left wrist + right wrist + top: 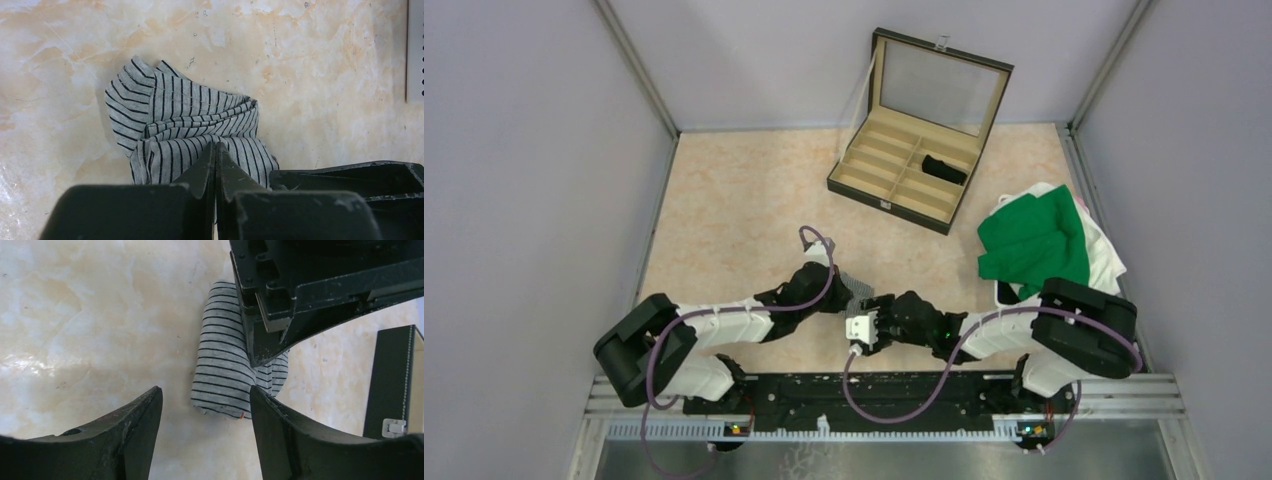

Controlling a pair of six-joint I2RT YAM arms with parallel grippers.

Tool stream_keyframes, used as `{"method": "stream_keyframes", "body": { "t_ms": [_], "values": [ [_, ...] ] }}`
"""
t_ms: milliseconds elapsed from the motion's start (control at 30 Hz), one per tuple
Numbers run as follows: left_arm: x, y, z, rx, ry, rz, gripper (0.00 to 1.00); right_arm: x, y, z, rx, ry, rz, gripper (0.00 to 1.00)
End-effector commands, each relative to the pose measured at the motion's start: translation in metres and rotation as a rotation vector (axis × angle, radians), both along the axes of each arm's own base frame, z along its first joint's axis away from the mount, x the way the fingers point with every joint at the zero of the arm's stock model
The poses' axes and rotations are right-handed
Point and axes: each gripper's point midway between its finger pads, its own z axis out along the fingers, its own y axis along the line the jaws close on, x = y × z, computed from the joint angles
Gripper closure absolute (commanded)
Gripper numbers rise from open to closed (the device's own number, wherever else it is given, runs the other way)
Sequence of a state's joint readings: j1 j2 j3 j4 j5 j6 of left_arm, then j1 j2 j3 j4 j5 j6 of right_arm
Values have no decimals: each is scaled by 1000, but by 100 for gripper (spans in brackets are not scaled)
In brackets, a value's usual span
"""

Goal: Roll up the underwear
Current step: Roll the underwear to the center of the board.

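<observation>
The heather grey underwear [225,370], black-striped with a tiny orange label [241,415], lies as a short roll on the marbled table; it also shows as bunched folds [185,120] and as a small patch between the two arms [855,285]. My left gripper [216,145] [842,297] is shut, its tips resting on top of the roll with no fabric seen between the fingers. My right gripper [205,390] [871,310] is open, its fingers on either side of the roll's near end and not touching it. The black underwear [944,168] lies in a compartment of the case.
The black compartmented case [864,172] stands at the back with its lid up; its corner [395,375] shows in the right wrist view. A pile of green and white cloth [1034,245] lies at the right. Grey walls enclose the table.
</observation>
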State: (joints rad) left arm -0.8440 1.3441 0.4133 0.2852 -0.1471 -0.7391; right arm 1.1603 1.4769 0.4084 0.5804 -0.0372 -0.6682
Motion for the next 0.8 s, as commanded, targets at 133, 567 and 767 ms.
{"method": "stream_keyframes", "body": {
  "t_ms": [133, 567, 767],
  "values": [
    [-49, 57, -70, 268, 226, -10, 100, 27, 19, 18, 20, -259, -66, 38],
    [-47, 54, -68, 247, 221, -25, 100, 35, 4, -7, -67, -317, -116, 69],
    [-37, 44, -47, 199, 174, -40, 100, 20, 8, -8, -50, -178, -102, 100]
  ]
}}
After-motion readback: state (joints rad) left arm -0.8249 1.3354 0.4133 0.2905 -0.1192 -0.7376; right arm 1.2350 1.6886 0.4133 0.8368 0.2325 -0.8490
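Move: Just ahead of the open right fingers, the folded underwear has its middle about 5 cm forward and 3 cm left of that hand, some 2 cm below it. From the left hand, whose closed tips are already at the fold, that middle is roughly 1 cm ahead, 1 cm right and 1 cm lower. From the right hand, the open box stands some 34 cm ahead and 9 cm right, the green cloth about 16 cm ahead and 37 cm right. Easing the right hand forward about 3 cm and down 1 cm to the underwear's near right end, with the wrist tipping some 15 degrees so the fingers point flatter, then holding nearly still while the fingers close from wide to almost shut and pinch that end. The left hand stays in place, closed tips still resting on the fold. ##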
